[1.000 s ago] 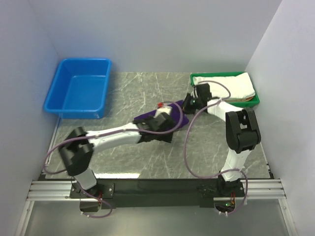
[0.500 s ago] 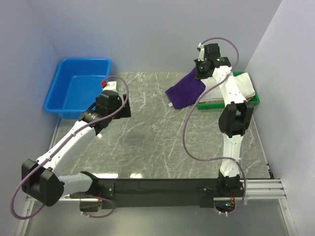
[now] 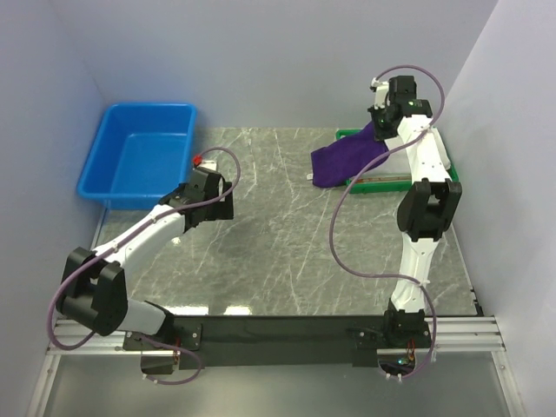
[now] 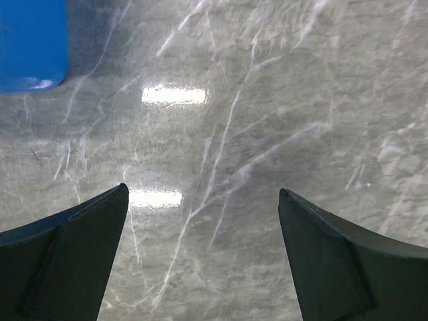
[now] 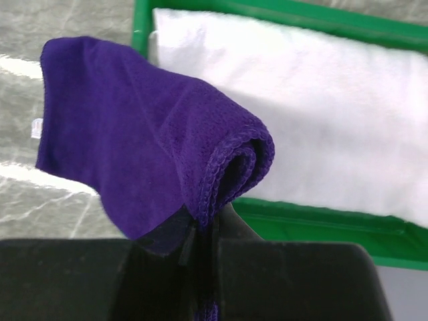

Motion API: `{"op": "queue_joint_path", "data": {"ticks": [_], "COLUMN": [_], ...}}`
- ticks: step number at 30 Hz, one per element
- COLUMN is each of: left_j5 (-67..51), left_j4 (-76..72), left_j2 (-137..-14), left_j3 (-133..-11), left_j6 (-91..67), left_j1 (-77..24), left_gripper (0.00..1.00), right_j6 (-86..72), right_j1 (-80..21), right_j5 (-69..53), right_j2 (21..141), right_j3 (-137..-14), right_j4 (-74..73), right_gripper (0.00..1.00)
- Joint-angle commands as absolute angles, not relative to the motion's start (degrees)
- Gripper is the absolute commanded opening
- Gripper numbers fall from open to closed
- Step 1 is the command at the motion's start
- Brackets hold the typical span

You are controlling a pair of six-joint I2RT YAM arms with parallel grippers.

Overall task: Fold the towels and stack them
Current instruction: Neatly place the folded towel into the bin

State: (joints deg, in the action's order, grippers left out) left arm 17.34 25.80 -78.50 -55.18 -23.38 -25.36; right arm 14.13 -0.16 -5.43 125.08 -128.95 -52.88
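My right gripper [image 5: 217,214] is shut on a folded edge of the dark purple towel [image 5: 140,140]. It holds the towel up at the back right, and the purple towel [image 3: 346,159] hangs over the left edge of the green tray [image 3: 346,134]. A folded white towel [image 5: 301,100] lies in the green tray [image 5: 321,224] just behind the purple one. My left gripper [image 4: 202,190] is open over bare marble with nothing between its fingers. The left gripper [image 3: 224,200] sits at the left of the table, beside the blue bin.
A blue plastic bin [image 3: 137,165] stands at the back left, and its corner [image 4: 32,43] shows in the left wrist view. Grey walls close in the left, back and right. The right arm [image 3: 426,208] rises tall along the right side.
The right gripper lifted the purple towel from the table's middle to the green tray's left edge. The left arm swung left towards the blue bin.
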Motion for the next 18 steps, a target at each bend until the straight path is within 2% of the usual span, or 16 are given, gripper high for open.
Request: {"op": "queue_joint_path", "data": {"ticks": [1,9,18], "left_j5": [16.44,15.91,14.94], "left_j4": [23.82,23.47,23.12], "left_j2": [-80.15,-83.32,-85.34], "left_j3": [-56.07,-56.34,-56.43], "left_j6": [-22.85,-22.76,-22.5], "left_j1": [-24.44,-23.55,-23.38], "left_gripper": [0.99,0.99,0.99], "right_j6": [17.49,21.61,25.57], "right_j1": [2.1,4.22,5.27], "right_j5": [-5.54,-7.12,-4.84], "right_j2": [124.98,126.83,124.54], "right_j3": [-130.08,-133.06,-130.78], "right_j4": [-48.35,-47.11,-43.86], "right_gripper": [0.0,0.0,0.0]}}
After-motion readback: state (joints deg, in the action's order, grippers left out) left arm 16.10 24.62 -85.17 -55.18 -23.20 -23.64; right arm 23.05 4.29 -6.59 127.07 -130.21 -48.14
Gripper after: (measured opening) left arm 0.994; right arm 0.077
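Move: The right hand holds the purple towel by one end; its middle hangs about 7 cm to that hand's left and 8 cm lower. The green bin it is being taken to has its middle some 10 cm to the right, 3 cm ahead and 16 cm below, and the white towel on its stack lies about the same way, 14 cm below. From the idle left hand, the green bin is roughly 45 cm right, 20 cm ahead and 9 cm lower. Rightward and a little forward, at nearly constant height, the right hand carries the purple towel about 5 cm farther across the green bin towards its middle, slowing as it goes. The shut fingers keep their pinch and the wrist tips up some 5 degrees. The empty, open left hand sinks about 3.5 cm well away from the bin. ##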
